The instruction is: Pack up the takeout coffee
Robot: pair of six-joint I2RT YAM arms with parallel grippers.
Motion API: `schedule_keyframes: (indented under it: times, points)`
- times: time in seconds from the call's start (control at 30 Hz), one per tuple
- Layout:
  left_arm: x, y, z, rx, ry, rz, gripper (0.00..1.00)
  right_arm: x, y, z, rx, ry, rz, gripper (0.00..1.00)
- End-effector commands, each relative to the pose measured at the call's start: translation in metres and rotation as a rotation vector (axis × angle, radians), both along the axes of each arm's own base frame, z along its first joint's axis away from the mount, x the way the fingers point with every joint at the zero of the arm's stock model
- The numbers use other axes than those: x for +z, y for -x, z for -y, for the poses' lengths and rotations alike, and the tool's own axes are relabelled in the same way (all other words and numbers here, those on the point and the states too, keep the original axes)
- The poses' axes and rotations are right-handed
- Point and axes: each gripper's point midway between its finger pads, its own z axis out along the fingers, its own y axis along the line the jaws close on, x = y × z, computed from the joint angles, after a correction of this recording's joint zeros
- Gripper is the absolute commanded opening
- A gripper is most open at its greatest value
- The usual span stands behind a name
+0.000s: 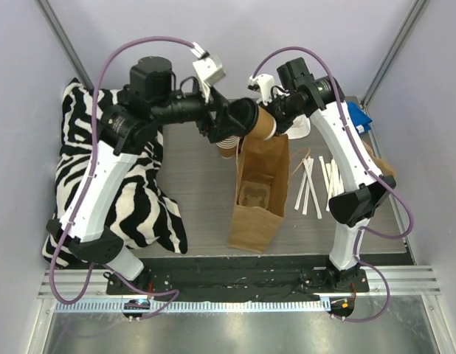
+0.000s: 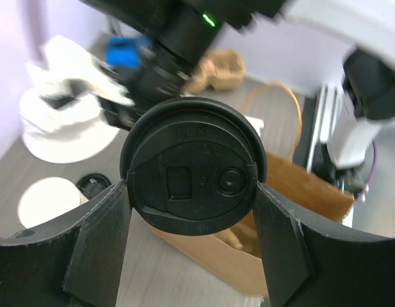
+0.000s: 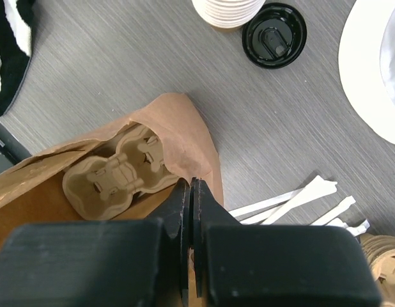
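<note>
The takeout coffee (image 1: 259, 122), a brown paper cup with a black lid (image 2: 192, 166), hangs tilted over the open top of a brown paper bag (image 1: 256, 193). My left gripper (image 2: 192, 187) is shut on it, one finger pressing each side of the lid's rim. In the top view that gripper (image 1: 239, 122) sits at the bag's far end. My right gripper (image 3: 192, 183) is shut on the bag's upper edge (image 3: 185, 137), with paper pinched between the fingers. A tan pulp cup tray (image 3: 114, 176) lies inside the bag.
A stack of lidless cups (image 3: 228, 11) and a loose black lid (image 3: 274, 35) stand beyond the bag. White wrapped sticks (image 1: 316, 184) lie right of it, near a white dish (image 3: 373, 70) and another pulp tray (image 3: 384, 257). A zebra-print cloth (image 1: 102, 184) covers the left side.
</note>
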Motion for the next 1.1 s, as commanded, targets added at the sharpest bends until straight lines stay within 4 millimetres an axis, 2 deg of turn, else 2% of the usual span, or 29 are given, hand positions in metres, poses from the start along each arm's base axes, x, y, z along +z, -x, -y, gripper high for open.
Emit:
schedule_keyframes:
  times: [0.0,0.13,0.27,0.37,0.5,0.57,0.9,1.07]
  points:
    - [-0.018,0.038,0.009,-0.091,-0.102,0.068,0.12,0.006,-0.004,-0.001,-0.020,-0.018,-0.005,0.01]
    - [-0.039,0.035,0.011,-0.061,-0.203,0.077,0.11,0.010,-0.003,-0.004,-0.017,-0.030,-0.009,0.01]
    - [-0.051,0.023,0.012,-0.023,-0.284,0.091,0.11,0.011,0.001,-0.005,-0.012,-0.042,-0.016,0.01]
    - [-0.058,0.021,0.014,-0.017,-0.347,0.124,0.11,0.014,0.005,-0.007,-0.005,-0.052,-0.019,0.01]
    - [-0.084,0.024,0.026,-0.057,-0.440,0.113,0.10,0.011,0.011,-0.009,0.009,-0.063,-0.047,0.01]
    - [-0.085,0.026,0.028,-0.068,-0.450,0.112,0.10,0.008,0.015,-0.010,0.009,-0.073,-0.069,0.01]
    - [-0.121,0.036,0.046,-0.131,-0.573,0.118,0.09,0.006,0.023,-0.014,-0.005,-0.098,-0.105,0.01]
    - [-0.143,0.034,0.046,-0.137,-0.647,0.091,0.08,0.005,0.026,-0.011,-0.031,-0.097,-0.114,0.01]
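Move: The left hand holds the lidded coffee cup by its lid, base pointing to the robot's right. The bag's open mouth lies about 6 cm to the hand's right, 1 cm back and some 19 cm below. In the bag, the cup tray sits about 5 cm right, 1 cm ahead and 45 cm down; the cup stack stands about 18 cm ahead, 3 cm left, 41 cm down. From the right hand, pinching the far rim, the mouth's middle is about 11 cm back and 3 cm left, level with it. Still gripping the lidded cup, the left hand lowers it some 13 cm towards the bag's mouth, easing about 5 cm right and 4 cm back, while rolling roughly 35 degrees so that the cup's base swings from sideways to slanting down into the opening. The right hand keeps its pinch on the far rim, drifting under 2 cm to the left. ##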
